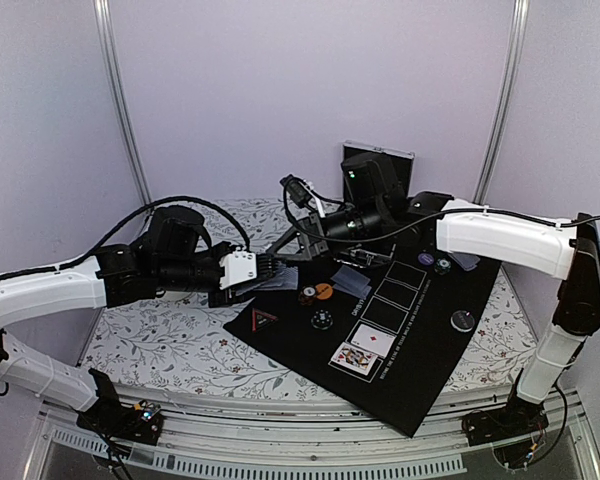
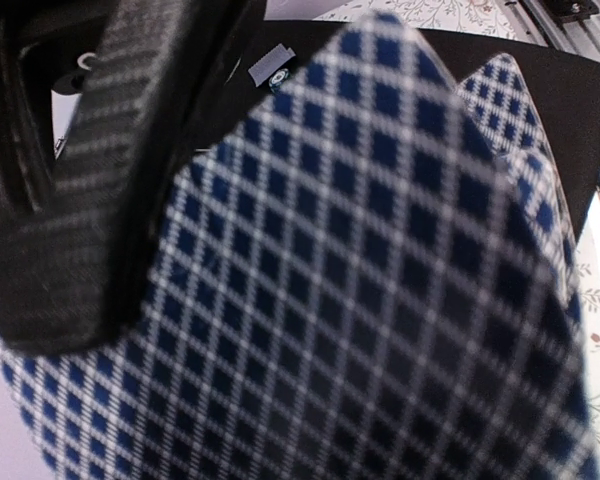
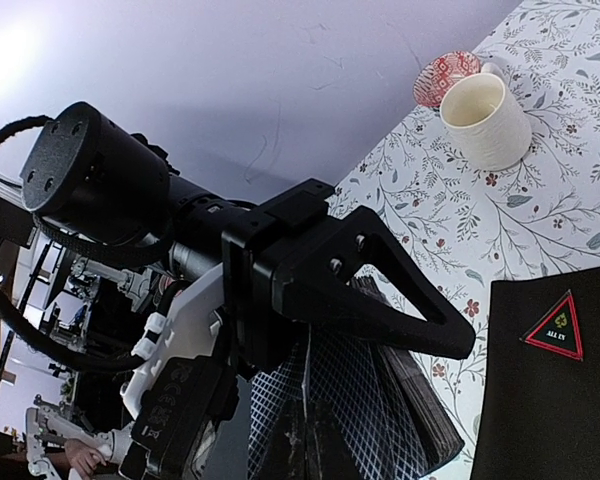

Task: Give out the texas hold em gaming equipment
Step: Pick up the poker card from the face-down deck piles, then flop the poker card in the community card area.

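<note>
My left gripper (image 1: 270,268) grips a deck of playing cards (image 3: 416,406) with blue diamond backs, held in the air at the mat's left corner. My right gripper (image 1: 298,252) meets it from the right and is shut on the top card (image 3: 341,406). That card (image 2: 360,280) fills the left wrist view, with another card (image 2: 520,130) showing behind it. On the black mat (image 1: 420,370) lie two face-up cards (image 1: 363,350), an orange button disc (image 1: 321,292), a striped chip (image 1: 322,320), two chips (image 1: 433,262) and a dark disc (image 1: 464,320).
A cream cup (image 3: 485,120) and a small red-patterned bowl (image 3: 445,78) stand on the flowered tablecloth beyond the mat. A red "ALL IN" triangle (image 1: 264,320) lies on the mat's left corner. Face-down cards (image 1: 352,283) rest near the mat's far edge. A black case (image 1: 380,165) stands at the back.
</note>
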{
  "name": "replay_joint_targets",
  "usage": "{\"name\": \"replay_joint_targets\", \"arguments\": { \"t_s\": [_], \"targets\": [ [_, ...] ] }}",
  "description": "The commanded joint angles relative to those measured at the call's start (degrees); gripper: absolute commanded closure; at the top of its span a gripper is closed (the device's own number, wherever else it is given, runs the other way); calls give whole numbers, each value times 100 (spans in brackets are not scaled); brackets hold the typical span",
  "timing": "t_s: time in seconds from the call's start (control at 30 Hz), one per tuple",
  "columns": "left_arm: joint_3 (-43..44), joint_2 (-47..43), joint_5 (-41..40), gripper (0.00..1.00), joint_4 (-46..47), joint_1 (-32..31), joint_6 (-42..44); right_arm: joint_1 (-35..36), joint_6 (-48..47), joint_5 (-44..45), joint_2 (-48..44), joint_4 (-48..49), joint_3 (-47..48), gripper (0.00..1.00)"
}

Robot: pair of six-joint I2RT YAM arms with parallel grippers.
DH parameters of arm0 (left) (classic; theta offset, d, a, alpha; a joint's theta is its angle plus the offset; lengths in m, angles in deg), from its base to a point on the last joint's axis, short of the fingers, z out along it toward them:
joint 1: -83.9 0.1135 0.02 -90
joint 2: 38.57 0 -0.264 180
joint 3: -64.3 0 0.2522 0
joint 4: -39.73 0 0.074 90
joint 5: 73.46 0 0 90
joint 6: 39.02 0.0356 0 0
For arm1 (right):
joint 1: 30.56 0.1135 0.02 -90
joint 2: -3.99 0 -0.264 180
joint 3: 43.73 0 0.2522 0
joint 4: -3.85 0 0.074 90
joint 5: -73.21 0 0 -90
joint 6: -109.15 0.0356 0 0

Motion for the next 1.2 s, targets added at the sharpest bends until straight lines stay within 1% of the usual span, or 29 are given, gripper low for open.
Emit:
{"name": "replay_joint_targets", "arguments": {
  "t_s": [0.0, 0.23, 0.43, 0.6, 0.73, 0.8, 0.9, 1.03, 1.13, 1.17],
  "targets": [
    [72, -61, 94, 52, 108, -61, 11, 24, -228, 55, -148, -223, 295, 98],
    [76, -87, 137, 52, 96, -61, 19, -198, -385, 238, -535, -449, 206, 98],
    [76, -96, 145, 52, 97, -67, 22, -355, -287, 179, -742, -231, 9, 98],
    [79, -105, 143, 52, 96, -65, 30, -457, -257, 248, -847, -251, -73, 98],
    [67, -114, 136, 52, 88, -63, 38, -666, -379, 373, -1067, -473, -35, 98],
    [68, -114, 148, 52, 88, -60, 39, -865, -546, 582, -1276, -723, 41, 98],
    [68, -118, 158, 52, 82, -64, 39, -1182, -1107, 1071, -1669, -1165, 116, 98],
    [75, -122, 161, 52, 77, -58, 41, -1485, -2286, 1826, -2151, -1503, -50, 98],
    [76, -122, 157, 52, 73, -66, 44, -1524, -3603, 2442, -2453, -1457, -523, 98],
    [76, -122, 157, 52, 70, -67, 44, -1526, -4252, 2483, -2551, -1396, -793, 98]
  ]
}}
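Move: Just under the right fingers, which already pinch the top card, is the middle of the face-down deck, about 6 cm below. On the table some 27 cm below that hand, the all-in triangle is about 2 cm ahead and 3 cm left, the orange chip about 9 ahead and 8 right, and the loose face-down cards about 11 ahead and 14 right. The left hand grips the deck, its middle about 2 cm to that hand's right and 2 below. Drawing the pinched card off the deck, the right hand first eases up and to its right, nearly pauses, then sweeps quickly rightward, up and somewhat forward, some 16 cm right and 11 cm up in all. Its wrist rolls and swings clockwise while the fingers stay shut on the card; the left hand holds still, keeping its grip on the deck. ##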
